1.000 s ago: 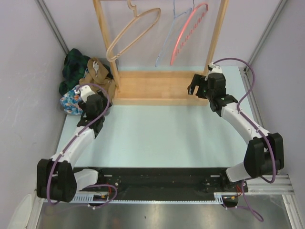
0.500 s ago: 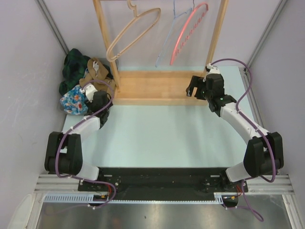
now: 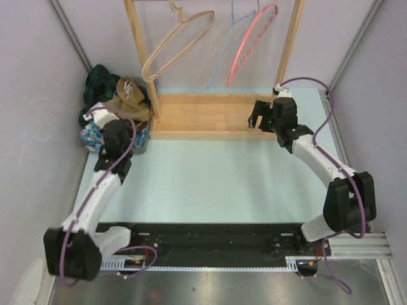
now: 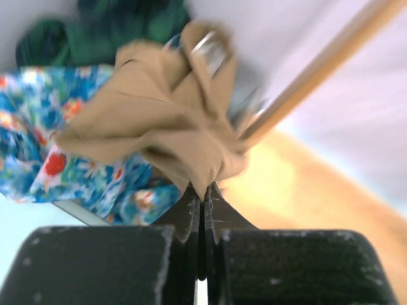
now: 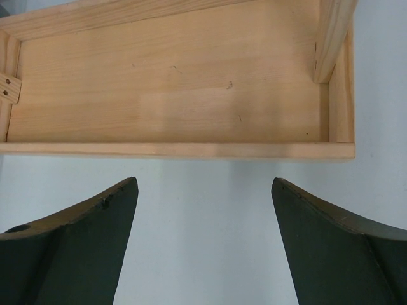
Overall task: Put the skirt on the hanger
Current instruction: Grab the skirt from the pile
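Note:
The tan skirt (image 4: 159, 121) lies bunched on top of a pile of clothes at the table's back left (image 3: 130, 101). My left gripper (image 4: 203, 190) is shut on a fold at the skirt's lower edge, and it is lifting the skirt up from the pile (image 3: 129, 121). Three hangers hang from the wooden rack: a tan hanger (image 3: 175, 44), a blue hanger (image 3: 227, 47) and a red hanger (image 3: 251, 41). My right gripper (image 5: 203, 190) stands open and empty over the table, just in front of the rack's base (image 5: 172, 82), near its right post (image 3: 259, 114).
A floral garment (image 4: 38, 146) and a dark green garment (image 4: 108, 32) lie under and behind the skirt. The rack's left post (image 4: 318, 70) stands close to the right of the pile. Grey walls close in both sides of the table (image 3: 210, 178).
My left gripper was open a second ago; it has reached into the pile and shut on the tan skirt. The right gripper has barely shifted.

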Robot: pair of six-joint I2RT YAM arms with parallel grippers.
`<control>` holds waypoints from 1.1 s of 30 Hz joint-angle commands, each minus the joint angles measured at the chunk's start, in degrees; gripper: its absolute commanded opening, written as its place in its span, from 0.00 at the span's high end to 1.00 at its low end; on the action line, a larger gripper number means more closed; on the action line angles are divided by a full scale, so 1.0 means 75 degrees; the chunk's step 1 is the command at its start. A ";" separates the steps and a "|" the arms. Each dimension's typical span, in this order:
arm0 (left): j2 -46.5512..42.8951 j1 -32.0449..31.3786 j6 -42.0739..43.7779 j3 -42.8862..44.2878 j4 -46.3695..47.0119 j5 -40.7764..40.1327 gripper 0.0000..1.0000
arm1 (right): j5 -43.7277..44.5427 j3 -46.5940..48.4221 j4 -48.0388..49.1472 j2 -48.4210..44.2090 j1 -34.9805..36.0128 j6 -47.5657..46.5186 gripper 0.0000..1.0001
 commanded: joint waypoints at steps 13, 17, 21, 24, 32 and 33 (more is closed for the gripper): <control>-0.3930 -0.1013 0.0432 0.0592 -0.1016 0.2336 1.00 | 0.0118 0.0610 -0.0049 -0.0837 0.0064 0.0159 0.10; -0.4188 -0.1295 0.0432 0.1341 -0.1158 0.2980 1.00 | 0.0072 0.0599 -0.0142 -0.1386 0.0098 0.0288 0.10; -0.4084 -0.1295 0.0397 0.2255 -0.1578 0.3881 1.00 | 0.0107 0.0669 -0.0364 -0.1774 0.0122 0.0299 0.09; -0.3979 -0.1295 0.0409 0.2924 -0.1849 0.4492 1.00 | 0.0118 0.0762 -0.0575 -0.1973 0.0122 0.0311 0.09; -0.3475 -0.1295 0.0081 0.4387 -0.1732 0.6047 1.00 | -0.0255 0.0810 -0.0717 -0.2197 0.0180 0.0113 0.05; -0.3324 -0.1295 0.0011 0.4518 -0.1709 0.6284 1.00 | -0.0396 0.0775 -0.0693 -0.2197 0.0215 -0.0051 0.04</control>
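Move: The tan skirt is already pinched in the left gripper, its bulk roughly 7 cm ahead, 6 cm to the right and 8 cm below. The wooden hanger it is meant for hangs some 10 cm ahead, 23 cm to the right and 16 cm higher; the rack's left post is about 9 cm ahead, 12 cm right. The floral cloth lies about 5 cm ahead, 6 cm left and 15 cm below. From the right hand, that hanger is some 6 cm ahead, 27 cm left and 20 cm above. Keep the left gripper shut on the tan skirt and haul it up about 30 cm and back some 20 cm, away from the pile, bringing it rightwards as you go. Turn the wrist some 45 degrees clockwise and tip the fingers up as it rises. Meanwhile raise the open, empty right gripper about 12 cm and ease it slightly back. ##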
